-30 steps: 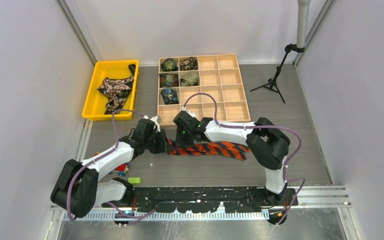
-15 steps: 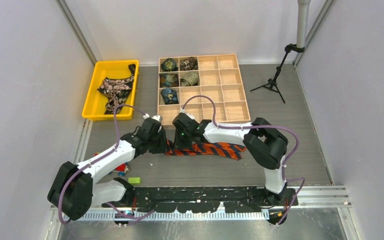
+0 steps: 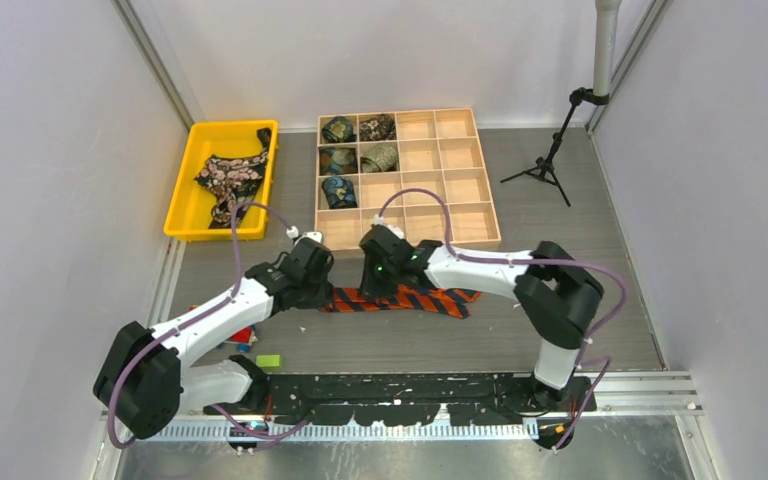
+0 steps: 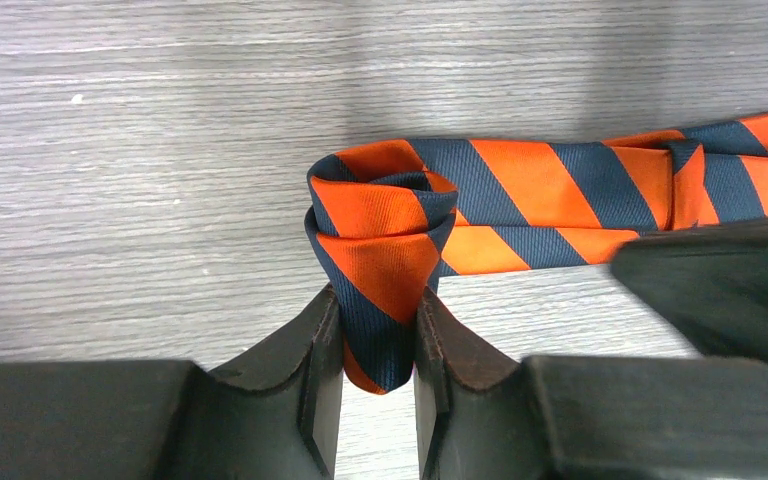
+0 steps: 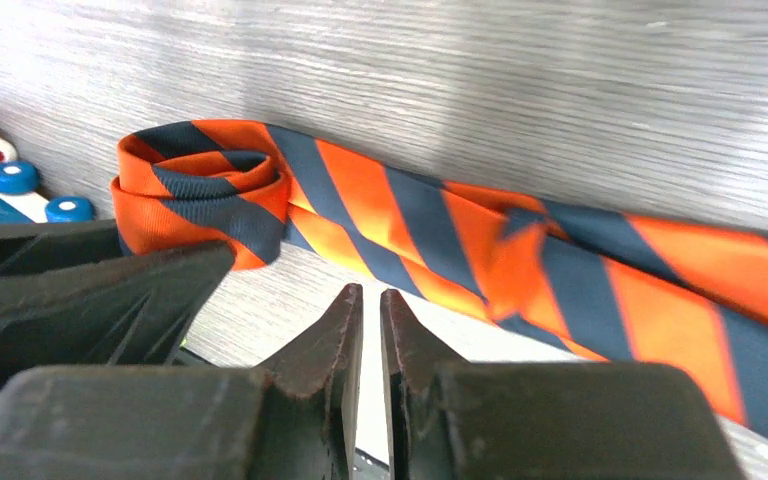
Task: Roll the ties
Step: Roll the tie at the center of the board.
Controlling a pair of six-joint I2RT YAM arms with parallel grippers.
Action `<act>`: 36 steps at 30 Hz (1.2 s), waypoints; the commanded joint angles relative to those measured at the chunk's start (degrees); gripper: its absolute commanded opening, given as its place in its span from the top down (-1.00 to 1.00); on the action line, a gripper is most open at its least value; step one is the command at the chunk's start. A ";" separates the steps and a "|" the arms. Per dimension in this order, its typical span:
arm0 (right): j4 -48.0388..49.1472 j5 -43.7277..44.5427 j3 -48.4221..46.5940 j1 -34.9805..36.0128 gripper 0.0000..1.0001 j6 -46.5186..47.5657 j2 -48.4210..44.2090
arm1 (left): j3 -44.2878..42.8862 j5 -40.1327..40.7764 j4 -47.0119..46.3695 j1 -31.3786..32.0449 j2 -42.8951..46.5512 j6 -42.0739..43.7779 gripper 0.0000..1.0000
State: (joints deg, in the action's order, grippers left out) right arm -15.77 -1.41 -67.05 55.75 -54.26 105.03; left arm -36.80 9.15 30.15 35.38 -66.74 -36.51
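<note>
An orange-and-dark-blue striped tie (image 3: 415, 299) lies flat on the grey table between the arms, its left end wound into a small roll (image 4: 380, 205). My left gripper (image 4: 378, 300) is shut on that roll, pinching its lower fold between both fingers. My right gripper (image 5: 372, 295) hovers just above the tie's flat part (image 5: 430, 230), right of the roll (image 5: 195, 190). Its jaws are almost together and hold nothing. In the top view the left gripper (image 3: 328, 293) and right gripper (image 3: 375, 290) are close side by side.
A yellow tray (image 3: 185, 215) at back left holds a black tie with pink flowers (image 3: 230, 180). The wooden compartment box (image 3: 460, 215) behind the grippers holds several rolled ties (image 3: 360, 158). Small toy blocks (image 3: 245, 338) lie near the left arm. A black tripod (image 3: 545, 165) stands back right.
The tie has slid left and its loose right end has drawn in. The right arm's elbow swung right and its jaws closed slightly. The left gripper kept its hold.
</note>
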 commanded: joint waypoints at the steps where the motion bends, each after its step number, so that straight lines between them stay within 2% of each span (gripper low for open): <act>1: -2.51 5.64 3.54 -2.48 0.64 1.42 -10.08 | -3.80 8.08 4.01 2.24 -1.03 1.33 0.63; 8: -4.65 7.30 9.38 -6.13 0.63 1.49 -19.51 | -8.33 16.82 8.29 7.52 -7.27 0.90 0.63; 13: -6.69 8.67 13.18 -8.36 0.63 1.34 -26.34 | -12.74 24.78 12.61 12.45 -14.80 -0.89 0.64; 19: -8.76 10.32 14.55 -9.08 0.63 1.13 -30.80 | -15.53 26.92 13.44 15.23 -20.87 -1.51 0.66; 29: -10.80 11.41 15.46 -9.36 0.63 0.60 -35.44 | -22.32 32.68 19.68 19.19 -29.94 -8.04 0.71; 36: -12.06 12.17 15.30 -9.35 0.64 0.47 -37.90 | -25.61 32.18 20.63 20.82 -34.84 -9.53 0.68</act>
State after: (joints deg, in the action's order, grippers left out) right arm -27.22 8.64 -51.51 46.63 -53.71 70.15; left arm -60.20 41.01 50.76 55.42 -99.00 -42.76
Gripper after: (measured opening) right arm 0.182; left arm 0.281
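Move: The tie's roll sits in the left fingers, its middle about 2 cm ahead of that hand. The strip still to be wound runs right, its knot-like fold some 13 cm to the right and 3 cm ahead, its loose ends about 34 cm right, roughly level. From the right hand the fold is about 4 cm right and 2 cm ahead, the roll about 10 cm left and 2 cm ahead, the loose ends some 24 cm right. The striped tie's roll stays pinched in the left fingers, which turn it about 40 degrees, its top going over towards the right, where the strip lies; that hand eases 1.5 cm forward and, after a slight start to the left, some 2 cm right, sinking a little. The right hand, empty and nearly shut, rises about 9 cm and swings some 14 cm right, away from the roll and over the strip, turning slightly clockwise. ##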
